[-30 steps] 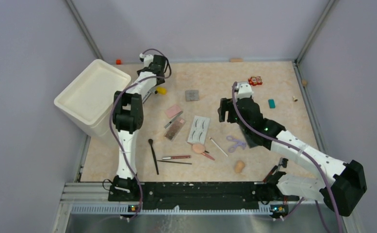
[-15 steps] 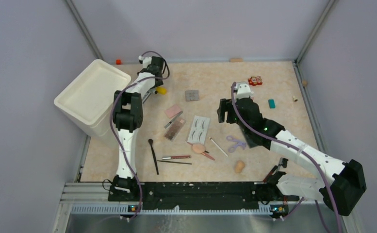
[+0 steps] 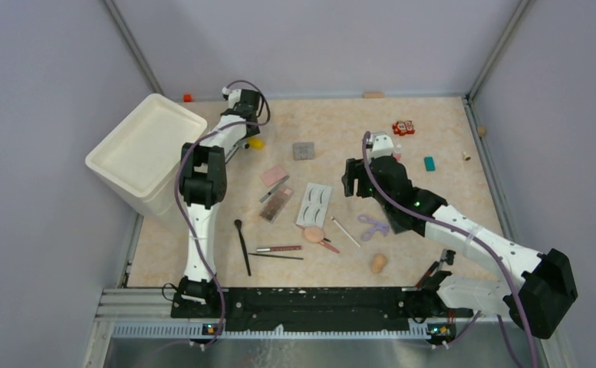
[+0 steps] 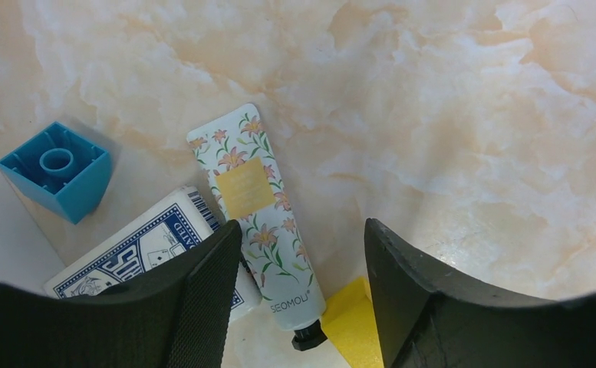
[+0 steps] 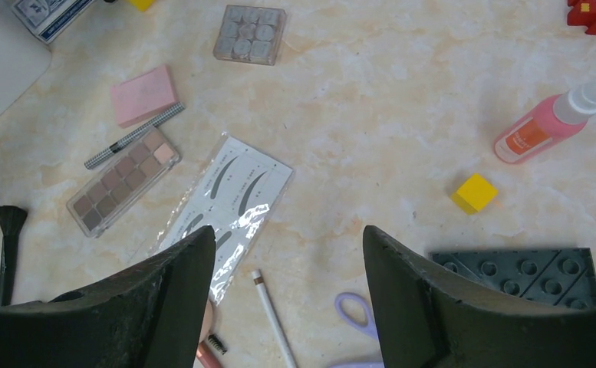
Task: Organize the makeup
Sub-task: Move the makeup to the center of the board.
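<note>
The makeup lies scattered mid-table: pink compact (image 3: 274, 175), brown palette (image 3: 277, 203), eyelash card (image 3: 314, 202), puff (image 3: 314, 233), peach sponge (image 3: 378, 263), black brush (image 3: 242, 245), pencils (image 3: 279, 248) and purple curler (image 3: 373, 225). My left gripper (image 4: 303, 224) is at the back left, open. The capped end of a floral cream tube (image 4: 256, 199) lies between its fingers, and neither pad grips it. My right gripper (image 5: 288, 230) hovers open above a white pencil (image 5: 273, 318), with the eyelash card (image 5: 229, 199) to its left and the curler (image 5: 356, 314) to its right.
A white bin (image 3: 145, 149) stands at the left edge. Beside the tube lie a blue block (image 4: 55, 170), a card box (image 4: 137, 253) and a yellow block (image 4: 353, 322). A pink spray bottle (image 5: 551, 123), another yellow block (image 5: 475, 192) and a grey studded plate (image 5: 521, 272) lie near the right arm.
The left wrist has lowered slightly. The right arm has shifted a little to the left. The makeup has not moved.
</note>
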`<state>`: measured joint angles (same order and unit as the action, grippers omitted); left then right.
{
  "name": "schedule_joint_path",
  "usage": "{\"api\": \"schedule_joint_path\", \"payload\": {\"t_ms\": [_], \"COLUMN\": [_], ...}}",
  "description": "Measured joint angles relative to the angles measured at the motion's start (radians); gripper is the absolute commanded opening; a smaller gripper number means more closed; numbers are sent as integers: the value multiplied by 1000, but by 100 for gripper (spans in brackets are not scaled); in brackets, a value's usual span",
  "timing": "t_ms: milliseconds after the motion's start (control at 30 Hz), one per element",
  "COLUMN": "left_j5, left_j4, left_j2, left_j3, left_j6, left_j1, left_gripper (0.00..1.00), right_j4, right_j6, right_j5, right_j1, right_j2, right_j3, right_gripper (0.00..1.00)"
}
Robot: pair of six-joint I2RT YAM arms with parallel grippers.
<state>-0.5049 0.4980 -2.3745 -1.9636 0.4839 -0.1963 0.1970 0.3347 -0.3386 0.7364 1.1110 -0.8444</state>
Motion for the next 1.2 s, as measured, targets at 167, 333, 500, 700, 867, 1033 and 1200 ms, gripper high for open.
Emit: {"api": "schedule_joint_path", "payload": {"t_ms": [167,333,500,700,867,1033,1200], "left_j5": [-7,-7,-8,14,38,89,136], "left_j4": [-1,-1,-1,-2,-43,-107,-197], "left_j2": [0,0,-4,-6,-4,17,69], "left_j3": [6,10,10,14,37,88,195], "left_j6": [0,1,1,5,13,5,-28], "left_j1": [-1,-1,-4,-35,-103,-166,-229], "left_gripper": [52,49,47,44,40,39,38], "right_j4": [2,3,6,9,14,17,28], "right_j6": [4,8,8,8,8,8,11], "right_j5": [5,5,5,5,4,3,0], "right_j1": [0,0,0,0,0,0,0], "right_j2": [4,4,3,2,-8,-31,-43], "right_j3": [7,7,7,7,7,7,9], "right_gripper": [67,67,67,66,66,66,66]}}
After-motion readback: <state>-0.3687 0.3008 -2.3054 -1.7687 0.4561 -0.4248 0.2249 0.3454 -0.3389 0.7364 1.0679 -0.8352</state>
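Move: The floral tube lies between the open left fingers, its middle about 1 cm ahead, 2 cm left and 2 cm below the hand. The yellow block is some 4 cm to the hand's right and 2 cm back, the white box about 7 cm left and 4 cm back, and the silver palette 22 cm right and 4 cm back. From the right hand the tube lies roughly 28 cm ahead, 44 cm left and 18 cm below. Close the left fingers on the floral tube and pinch it by its long sides, easing slightly down. Then sweep the left gripper about 15 cm right, low over the table, towards the silver palette and away from the white box, drawing back some 3 cm late on and turning about 20 degrees clockwise. Push the yellow block along ahead of the tube and finger. ##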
